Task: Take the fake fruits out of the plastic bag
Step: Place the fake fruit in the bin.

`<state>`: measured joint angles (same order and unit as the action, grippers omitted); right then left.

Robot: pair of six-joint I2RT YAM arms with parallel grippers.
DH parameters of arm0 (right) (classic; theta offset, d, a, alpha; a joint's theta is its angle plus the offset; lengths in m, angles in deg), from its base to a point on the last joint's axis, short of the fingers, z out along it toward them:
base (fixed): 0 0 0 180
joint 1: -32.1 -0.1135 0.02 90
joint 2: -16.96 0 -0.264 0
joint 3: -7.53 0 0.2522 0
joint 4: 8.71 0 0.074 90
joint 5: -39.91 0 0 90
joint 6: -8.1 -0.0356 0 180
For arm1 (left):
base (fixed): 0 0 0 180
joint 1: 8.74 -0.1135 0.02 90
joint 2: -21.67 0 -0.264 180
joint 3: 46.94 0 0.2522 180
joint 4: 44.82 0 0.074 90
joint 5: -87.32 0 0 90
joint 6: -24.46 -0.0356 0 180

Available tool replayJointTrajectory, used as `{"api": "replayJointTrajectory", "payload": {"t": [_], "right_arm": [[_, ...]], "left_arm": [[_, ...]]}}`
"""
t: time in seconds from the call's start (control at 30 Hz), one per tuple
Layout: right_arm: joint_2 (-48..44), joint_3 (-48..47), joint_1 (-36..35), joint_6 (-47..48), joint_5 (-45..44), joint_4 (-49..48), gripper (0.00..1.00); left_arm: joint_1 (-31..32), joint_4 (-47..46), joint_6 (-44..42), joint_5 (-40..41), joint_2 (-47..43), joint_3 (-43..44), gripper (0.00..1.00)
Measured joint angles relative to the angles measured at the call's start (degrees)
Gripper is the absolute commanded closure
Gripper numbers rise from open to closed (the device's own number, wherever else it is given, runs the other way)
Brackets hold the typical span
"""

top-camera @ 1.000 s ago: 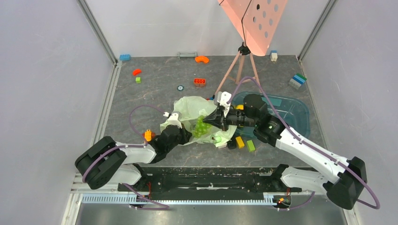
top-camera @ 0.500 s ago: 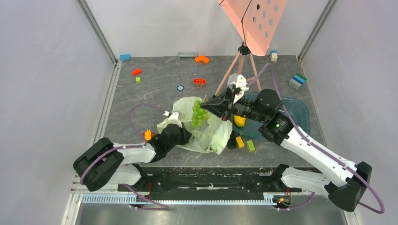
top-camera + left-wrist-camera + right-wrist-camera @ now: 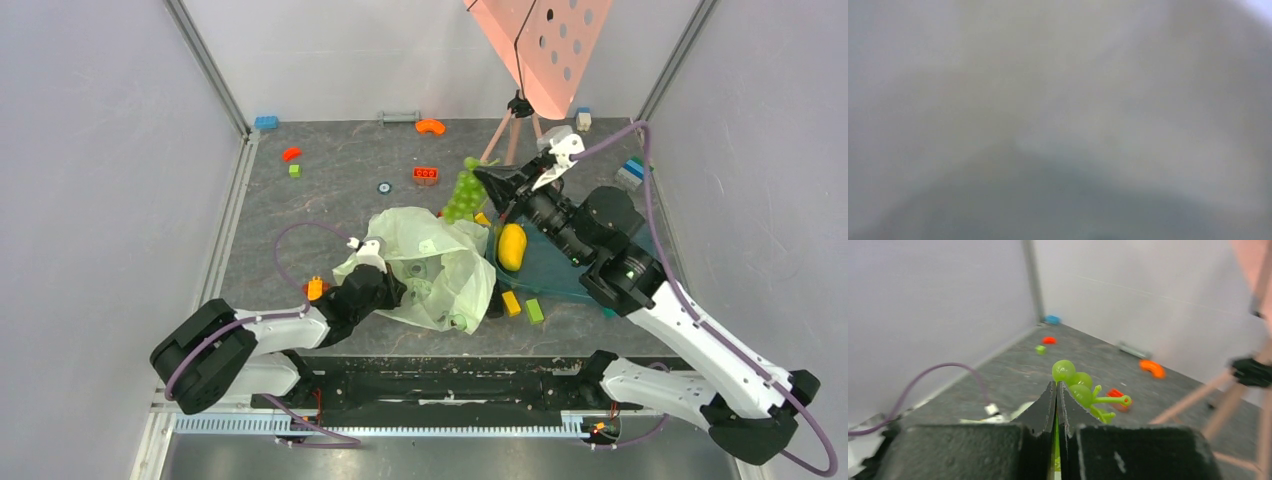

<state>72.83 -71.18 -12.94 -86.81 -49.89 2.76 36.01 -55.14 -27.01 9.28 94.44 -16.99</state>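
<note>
My right gripper (image 3: 487, 181) is shut on the bumpy green cluster (image 3: 464, 192) and holds it in the air past the far edge of the pale-green plastic bag (image 3: 432, 268). In the right wrist view the jaws (image 3: 1056, 390) pinch a thin green part of the cluster (image 3: 1076, 382). The smooth yellow fruit (image 3: 511, 246) lies at the left rim of the teal tray (image 3: 625, 243). My left gripper (image 3: 383, 290) sits at the bag's left edge with its fingers hidden by plastic. The left wrist view shows only blurred pale plastic (image 3: 1058, 100).
A pink tripod stand (image 3: 512, 140) rises just behind the held cluster. Yellow (image 3: 511, 303) and green (image 3: 535, 311) bricks lie by the bag's right edge. A red brick (image 3: 425, 174), an orange curved piece (image 3: 430, 126) and other bricks are scattered at the back.
My right gripper has lifted the green cluster out of the bag and carried it up and toward the far right. The bag has settled flatter. The left arm has stayed put.
</note>
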Motion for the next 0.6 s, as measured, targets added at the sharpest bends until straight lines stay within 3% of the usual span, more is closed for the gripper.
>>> {"api": "replayJointTrajectory", "payload": {"t": [0.37, 0.6], "right_arm": [[-5.44, 2.23, 1.11, 4.33, -27.82, 13.62, 1.0], [-6.32, 9.55, 7.52, 1.77, -33.31, 16.31, 1.0]], "left_arm": [[0.0, 1.7, 0.0, 0.15, -0.96, -0.02, 0.98], [0.0, 1.97, -0.02, 0.22, -1.55, -0.04, 0.98]]}}
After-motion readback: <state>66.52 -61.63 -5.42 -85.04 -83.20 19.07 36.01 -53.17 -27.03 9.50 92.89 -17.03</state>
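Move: The bin I'm taking the grapes to has its middle about 24 cm to the right of my right hand, 8 cm farther out and some 40 cm below. The mango in the bin's left end is roughly 10 cm right, 8 cm ahead. The opened bag lies about 8 cm left and 3 cm ahead, the yellow block 9 cm right and 4 cm back, all far below. From my left hand the bin is about 36 cm right, 10 cm ahead, level. I swing my right hand, still pinching the bunch of grapes, about 15 cm to the right and over the bin, sinking faster as it goes, some 11 cm in all, with a little forward. On the way I turn the wrist about 40 degrees clockwise and tip the fingers somewhat downward, keeping them shut. ##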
